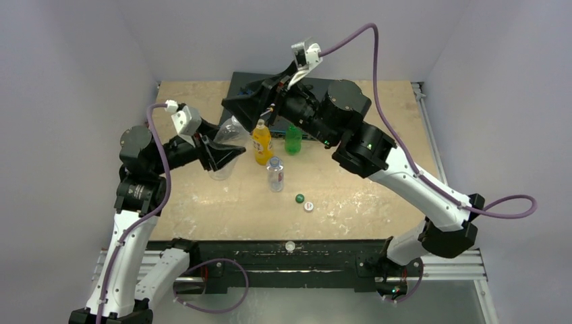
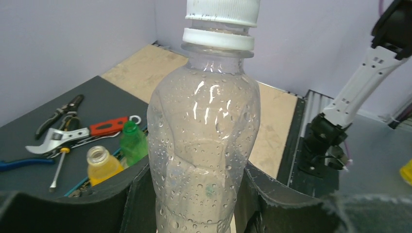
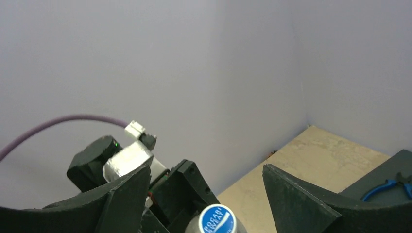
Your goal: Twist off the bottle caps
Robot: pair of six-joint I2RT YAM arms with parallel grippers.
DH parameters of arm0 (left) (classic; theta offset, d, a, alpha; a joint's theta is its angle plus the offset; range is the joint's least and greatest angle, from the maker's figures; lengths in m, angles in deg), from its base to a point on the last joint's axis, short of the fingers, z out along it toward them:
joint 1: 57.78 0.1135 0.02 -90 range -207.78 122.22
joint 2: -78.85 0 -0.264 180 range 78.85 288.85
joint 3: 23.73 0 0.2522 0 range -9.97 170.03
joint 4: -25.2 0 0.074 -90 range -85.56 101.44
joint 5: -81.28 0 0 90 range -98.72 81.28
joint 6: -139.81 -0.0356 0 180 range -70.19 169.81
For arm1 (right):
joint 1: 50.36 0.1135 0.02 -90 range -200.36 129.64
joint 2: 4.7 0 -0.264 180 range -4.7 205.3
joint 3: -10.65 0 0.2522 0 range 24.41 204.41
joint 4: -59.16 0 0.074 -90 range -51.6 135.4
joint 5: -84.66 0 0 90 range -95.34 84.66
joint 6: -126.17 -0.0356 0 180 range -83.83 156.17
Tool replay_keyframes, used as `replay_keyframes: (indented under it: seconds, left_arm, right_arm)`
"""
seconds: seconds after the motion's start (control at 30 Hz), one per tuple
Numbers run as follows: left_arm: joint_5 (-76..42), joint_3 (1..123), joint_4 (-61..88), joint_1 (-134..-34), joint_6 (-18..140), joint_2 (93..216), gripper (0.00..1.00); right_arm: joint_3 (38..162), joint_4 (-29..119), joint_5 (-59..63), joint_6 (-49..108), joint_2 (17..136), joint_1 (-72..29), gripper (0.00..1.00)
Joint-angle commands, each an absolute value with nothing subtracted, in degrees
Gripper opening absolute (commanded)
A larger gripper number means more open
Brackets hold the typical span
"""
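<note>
My left gripper [image 2: 197, 194] is shut on the body of the larger clear bottle [image 2: 201, 141], which it holds upright; the bottle is wet with droplets. The bottle's cap [image 2: 222, 12] is white with a blue printed top [image 3: 217, 221]. My right gripper [image 3: 206, 166] stands open just above that cap, one finger on each side, not touching it. From above, the right gripper [image 1: 244, 104] hangs over the clear bottle [image 1: 229, 131] and the left gripper [image 1: 219, 154]. The orange-yellow bottle [image 1: 262, 143] and green bottle [image 1: 293, 138] stand uncapped. A dark green cap [image 1: 299, 198] and a white cap [image 1: 309, 206] lie loose.
A small clear red-marked bottle [image 1: 275, 173] stands on the wooden table [image 1: 364, 196] in front of the orange-yellow one. A dark tray [image 2: 111, 97] at the back holds pliers, a wrench and a screwdriver. A small white round thing [image 1: 290, 246] sits on the front rail.
</note>
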State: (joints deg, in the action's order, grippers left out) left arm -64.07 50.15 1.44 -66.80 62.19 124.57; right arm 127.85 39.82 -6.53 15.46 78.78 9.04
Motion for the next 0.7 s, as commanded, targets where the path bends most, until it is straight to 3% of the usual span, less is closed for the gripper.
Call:
replay_keyframes:
  seconds: [0.0,0.2,0.53,0.67]
  left_arm:
    - [-54.42,52.08,0.95,-66.75,55.58,123.39,0.00]
    - [-51.87,52.10,1.56,-66.75,55.02,123.71,0.00]
    - [-48.43,50.84,3.09,-66.75,55.29,123.24,0.00]
    - [-47.68,50.82,4.48,-66.77,55.68,123.78,0.00]
  right_arm:
    - [134.48,32.59,-16.26,15.81,81.81,11.42,0.86]
    - [133.88,33.01,-20.20,14.99,82.71,11.69,0.73]
    - [133.27,35.47,-17.38,13.85,83.31,11.69,0.63]
    - [132.50,37.07,-16.99,13.94,82.80,11.70,0.54]
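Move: The cap on the clear bottle in the left grip lies about 4 cm below the right hand point, roughly 1 cm back and 1 cm to the left. The yellow bottle stands some 18 cm ahead of the right hand and level with it sideways; the small labelled bottle is about 9 cm ahead and 6 cm right; both are around 44 cm below. From the left hand, the cap is about 11 cm up, 1 cm ahead and 3 cm right. Lower the right gripper about 3 cm over the cap while easing it forward and left, tipping it slightly down and narrowing its wide-open fingers to just over half, so they straddle the cap without yet pinching. Meanwhile keep the clear bottle gripped in the left hand and carry it about 4 cm forward and a little left, turning it some 15 degrees counter-clockwise. ##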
